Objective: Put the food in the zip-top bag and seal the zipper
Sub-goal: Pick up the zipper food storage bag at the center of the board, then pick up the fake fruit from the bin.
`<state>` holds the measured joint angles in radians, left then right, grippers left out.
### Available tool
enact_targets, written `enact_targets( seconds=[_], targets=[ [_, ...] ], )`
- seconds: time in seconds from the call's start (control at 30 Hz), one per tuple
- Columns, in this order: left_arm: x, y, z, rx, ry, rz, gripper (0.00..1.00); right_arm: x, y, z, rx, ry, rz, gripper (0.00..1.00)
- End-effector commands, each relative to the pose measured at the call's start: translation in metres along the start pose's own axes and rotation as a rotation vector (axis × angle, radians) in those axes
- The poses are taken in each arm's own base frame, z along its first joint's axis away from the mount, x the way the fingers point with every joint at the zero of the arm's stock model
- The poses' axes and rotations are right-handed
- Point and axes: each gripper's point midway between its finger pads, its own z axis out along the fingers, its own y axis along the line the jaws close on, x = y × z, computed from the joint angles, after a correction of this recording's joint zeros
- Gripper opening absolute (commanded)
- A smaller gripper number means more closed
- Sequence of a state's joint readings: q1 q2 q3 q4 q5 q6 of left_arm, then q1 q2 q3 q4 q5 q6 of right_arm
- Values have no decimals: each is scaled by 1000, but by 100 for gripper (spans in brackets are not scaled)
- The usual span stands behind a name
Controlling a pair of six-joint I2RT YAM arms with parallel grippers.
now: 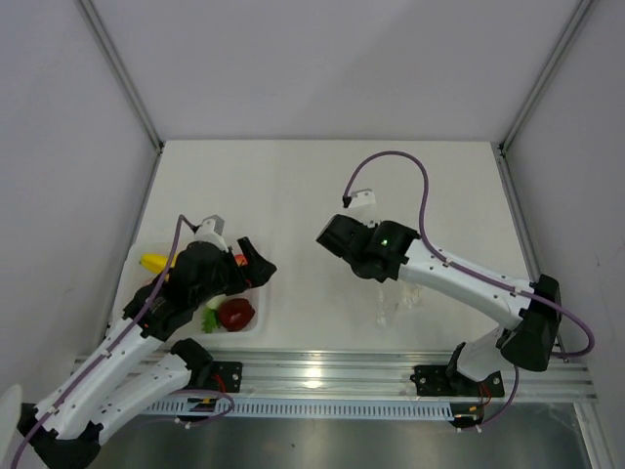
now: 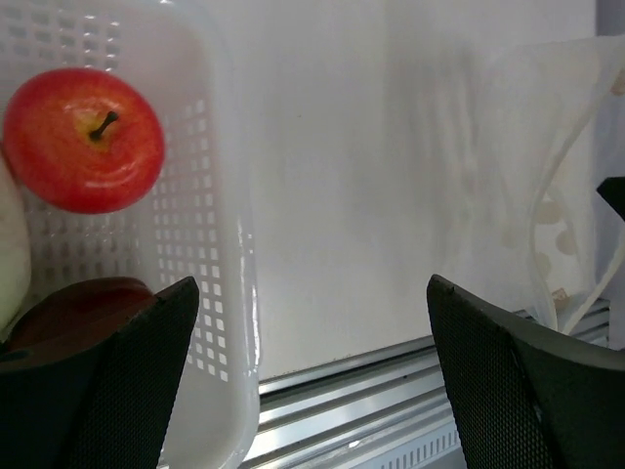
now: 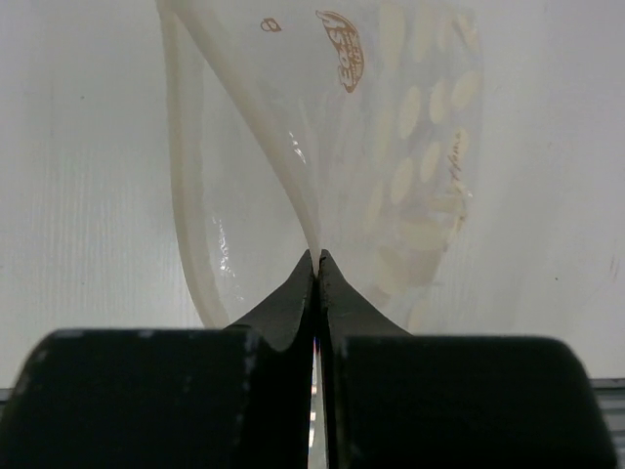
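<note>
The zip-top bag (image 3: 391, 147) hangs see-through in front of my right gripper (image 3: 317, 256), which is shut on its mouth edge; the thick zipper band (image 3: 181, 186) curves down the left side. From above, the bag (image 1: 393, 301) shows under the right arm. The food lies in a white perforated tray (image 2: 229, 195): a red apple (image 2: 83, 127), a dark red one (image 2: 78, 303) partly behind my finger, a white radish (image 2: 8, 244) at the frame edge, and a yellow banana (image 1: 154, 261). My left gripper (image 2: 312, 283) stands open and holds nothing, one finger over the tray, the other over the table.
The tray (image 1: 135, 256) sits at the table's left side under the left arm. An aluminium rail (image 1: 322, 371) runs along the near edge. Grey walls enclose the table (image 1: 293, 186) on three sides. The bag (image 2: 547, 176) is to the right of the left gripper.
</note>
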<state>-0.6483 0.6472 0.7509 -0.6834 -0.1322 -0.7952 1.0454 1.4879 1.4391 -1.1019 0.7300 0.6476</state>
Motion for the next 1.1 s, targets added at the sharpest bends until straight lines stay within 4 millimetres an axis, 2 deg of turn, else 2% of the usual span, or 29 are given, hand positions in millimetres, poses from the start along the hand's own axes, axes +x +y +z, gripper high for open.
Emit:
enact_targets(
  seconds=[0.0, 0.17, 0.3, 0.33, 0.43, 0.47, 0.57, 0.67, 0.87, 1.07],
  targets=[
    [13, 13, 6, -43, 88, -50, 99, -15, 13, 0, -90, -56, 45, 0],
    [1, 39, 12, -148, 50, -166, 100, -16, 27, -4, -231, -50, 94, 0],
    [-9, 60, 11, -271, 4, -242, 100, -13, 23, -6, -256, -44, 111, 0],
    [-12, 71, 10, -332, -15, -260, 100, -11, 20, -8, -263, -44, 114, 0],
    [-3, 96, 3, -517, 40, -286, 99, -9, 14, -10, -267, -41, 130, 0],
    [-1, 99, 2, -536, 53, -276, 100, -8, 13, -11, -272, -39, 133, 0],
    [5, 102, 5, -544, 86, -260, 100, -8, 13, -15, -298, -44, 143, 0],
    [3, 102, 12, -526, 73, -285, 99, -8, 11, -15, -303, -47, 147, 0],
    [-11, 108, 27, -560, 51, -347, 100, -4, 11, -17, -316, -40, 142, 0],
    [-27, 99, 53, -539, 76, -390, 100, -2, 8, -15, -313, -39, 151, 0]
  ],
)
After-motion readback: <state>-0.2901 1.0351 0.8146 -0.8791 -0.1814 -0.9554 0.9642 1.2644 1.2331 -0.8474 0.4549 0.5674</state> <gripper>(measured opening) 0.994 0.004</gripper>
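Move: Below the open left hand lies the tray of food: the red apple is about 7 cm ahead, 9 cm to its left and 16 cm down. The dark red vegetable sits some 10 cm nearer the base than the apple; the pale vegetable is about 5 cm back and 6 cm left of the apple. From the right hand the apple is roughly 30 cm left, 2 cm ahead and 18 cm down, while the gripped bag hangs below and slightly right. Swinging in over the tray with its fingers staying wide open, the left hand sinks and goes left, about 8 cm each way, then edges some 3 cm forward towards the red apple. Its wrist tips down nearly 30 degrees and turns counter-clockwise about as much, touching nothing yet. The right hand keeps the bag's rim pinched, dips slightly and comes back up, rolling its left side up about 15 degrees. ##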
